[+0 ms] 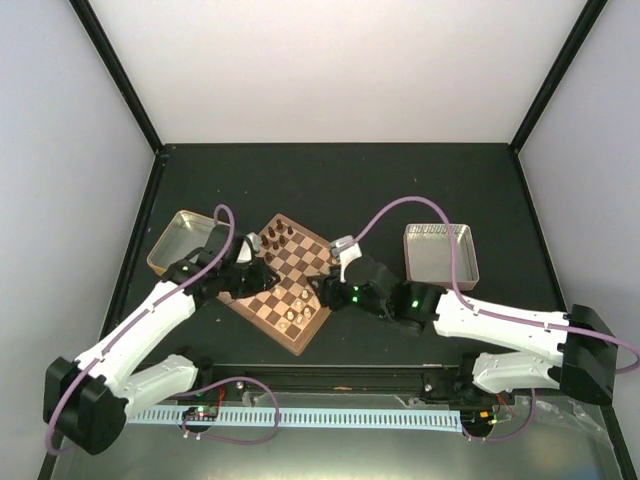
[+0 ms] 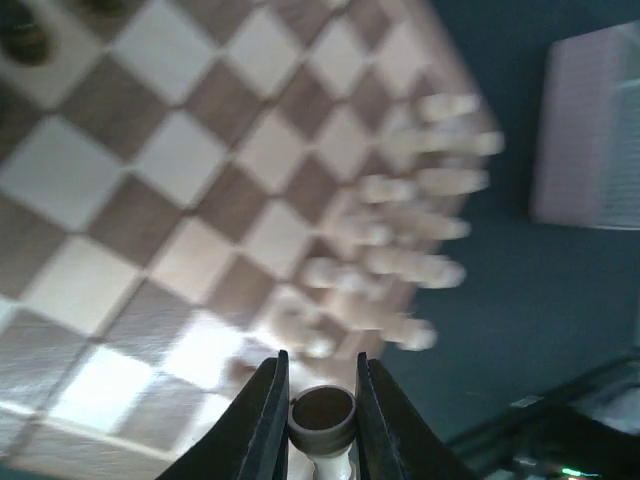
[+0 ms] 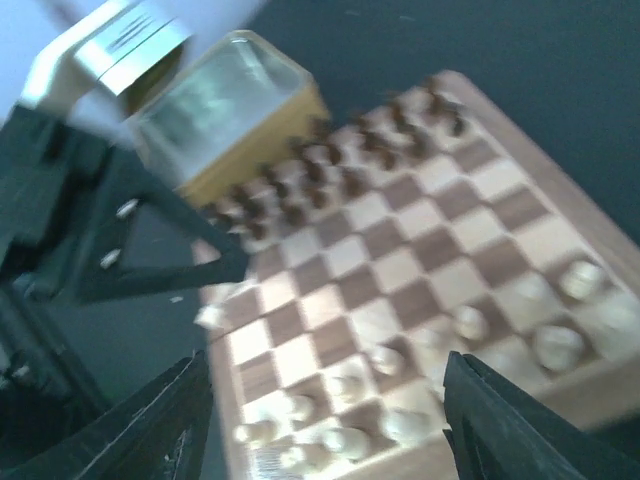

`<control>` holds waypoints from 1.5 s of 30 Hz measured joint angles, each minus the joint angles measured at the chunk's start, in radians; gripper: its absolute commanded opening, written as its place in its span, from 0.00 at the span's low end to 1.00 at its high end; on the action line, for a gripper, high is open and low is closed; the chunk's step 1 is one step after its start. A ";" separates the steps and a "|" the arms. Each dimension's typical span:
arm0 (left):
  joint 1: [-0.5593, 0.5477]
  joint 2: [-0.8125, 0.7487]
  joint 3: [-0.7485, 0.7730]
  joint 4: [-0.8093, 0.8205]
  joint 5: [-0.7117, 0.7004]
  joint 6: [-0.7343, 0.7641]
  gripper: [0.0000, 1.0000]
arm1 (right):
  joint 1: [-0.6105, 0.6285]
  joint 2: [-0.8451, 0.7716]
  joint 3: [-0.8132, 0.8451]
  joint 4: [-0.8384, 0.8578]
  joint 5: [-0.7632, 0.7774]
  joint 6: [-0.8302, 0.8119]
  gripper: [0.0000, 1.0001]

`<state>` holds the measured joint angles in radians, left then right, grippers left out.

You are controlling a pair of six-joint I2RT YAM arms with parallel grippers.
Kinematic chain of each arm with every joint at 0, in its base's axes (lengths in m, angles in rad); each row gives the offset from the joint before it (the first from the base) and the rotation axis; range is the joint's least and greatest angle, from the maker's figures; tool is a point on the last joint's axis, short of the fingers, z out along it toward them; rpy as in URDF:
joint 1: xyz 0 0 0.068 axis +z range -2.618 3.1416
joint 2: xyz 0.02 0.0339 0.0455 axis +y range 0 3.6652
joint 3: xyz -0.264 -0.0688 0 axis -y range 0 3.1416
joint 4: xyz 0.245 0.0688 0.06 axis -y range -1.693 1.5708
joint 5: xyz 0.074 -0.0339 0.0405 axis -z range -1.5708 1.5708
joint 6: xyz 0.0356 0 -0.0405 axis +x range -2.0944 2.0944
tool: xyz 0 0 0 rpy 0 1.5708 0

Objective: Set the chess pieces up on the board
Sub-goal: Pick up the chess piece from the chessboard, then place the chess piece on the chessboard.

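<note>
The board (image 1: 275, 272) lies turned like a diamond between my two arms. Dark chess pieces (image 1: 278, 238) line its far side and pale ones (image 1: 298, 306) its near right side. My left gripper (image 2: 322, 372) is shut on a pale chess piece (image 2: 320, 418), gripped at the base, its round dark underside facing the camera. It hovers over the middle of the board. My right gripper (image 3: 328, 370) is partly open above the pale rows (image 3: 400, 400), nothing between its fingers. It is by the board's right corner (image 1: 332, 290).
A gold-tan metal tray (image 1: 178, 244) stands left of the board, also visible from the right wrist (image 3: 235, 110). A pinkish tray (image 1: 440, 252) stands to the right, blurred in the left wrist view (image 2: 595, 130). Both arms reach close over the board.
</note>
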<state>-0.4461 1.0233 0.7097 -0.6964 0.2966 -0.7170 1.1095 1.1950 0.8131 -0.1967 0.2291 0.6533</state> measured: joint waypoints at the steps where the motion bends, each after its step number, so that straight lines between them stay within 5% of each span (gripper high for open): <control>1: 0.000 -0.022 0.009 0.021 0.038 -0.041 0.11 | 0.029 0.008 0.000 0.039 -0.006 -0.035 0.66; 14: 0.009 -0.090 -0.003 0.357 0.325 -0.568 0.08 | 0.112 0.068 -0.004 0.370 -0.009 -0.168 0.60; 33: 0.017 -0.127 -0.032 0.443 0.360 -0.762 0.09 | 0.115 0.093 0.003 0.369 0.116 -0.109 0.03; 45: 0.037 -0.162 -0.031 0.374 0.319 -0.633 0.51 | 0.099 0.100 0.128 0.158 0.055 -0.078 0.01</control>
<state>-0.4095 0.8612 0.6788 -0.3222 0.6155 -1.3502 1.2083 1.2949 0.9409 -0.0391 0.2844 0.5755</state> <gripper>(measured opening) 0.443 0.080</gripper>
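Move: Held in the left fingers, the white chess piece lies about 10 cm to the right hand's left, level with it fore and aft and some 7 cm lower; the left hand is taking it to the right gripper. The standing white pieces are roughly 5 cm back, 3 cm left and 15 cm below the right hand. The brown pieces stand about 8 cm ahead of the left hand, 2 cm to its right and 8 cm down. Rising about 11 cm and shifting 6 cm right, the left hand carries the white piece towards the right gripper, rolling some 40 degrees until its fingers point right. The right hand comes about 5 cm left and as much up, tipping up slightly, and pinches the piece's base end; then the left fingers open and start drawing off to the left. ##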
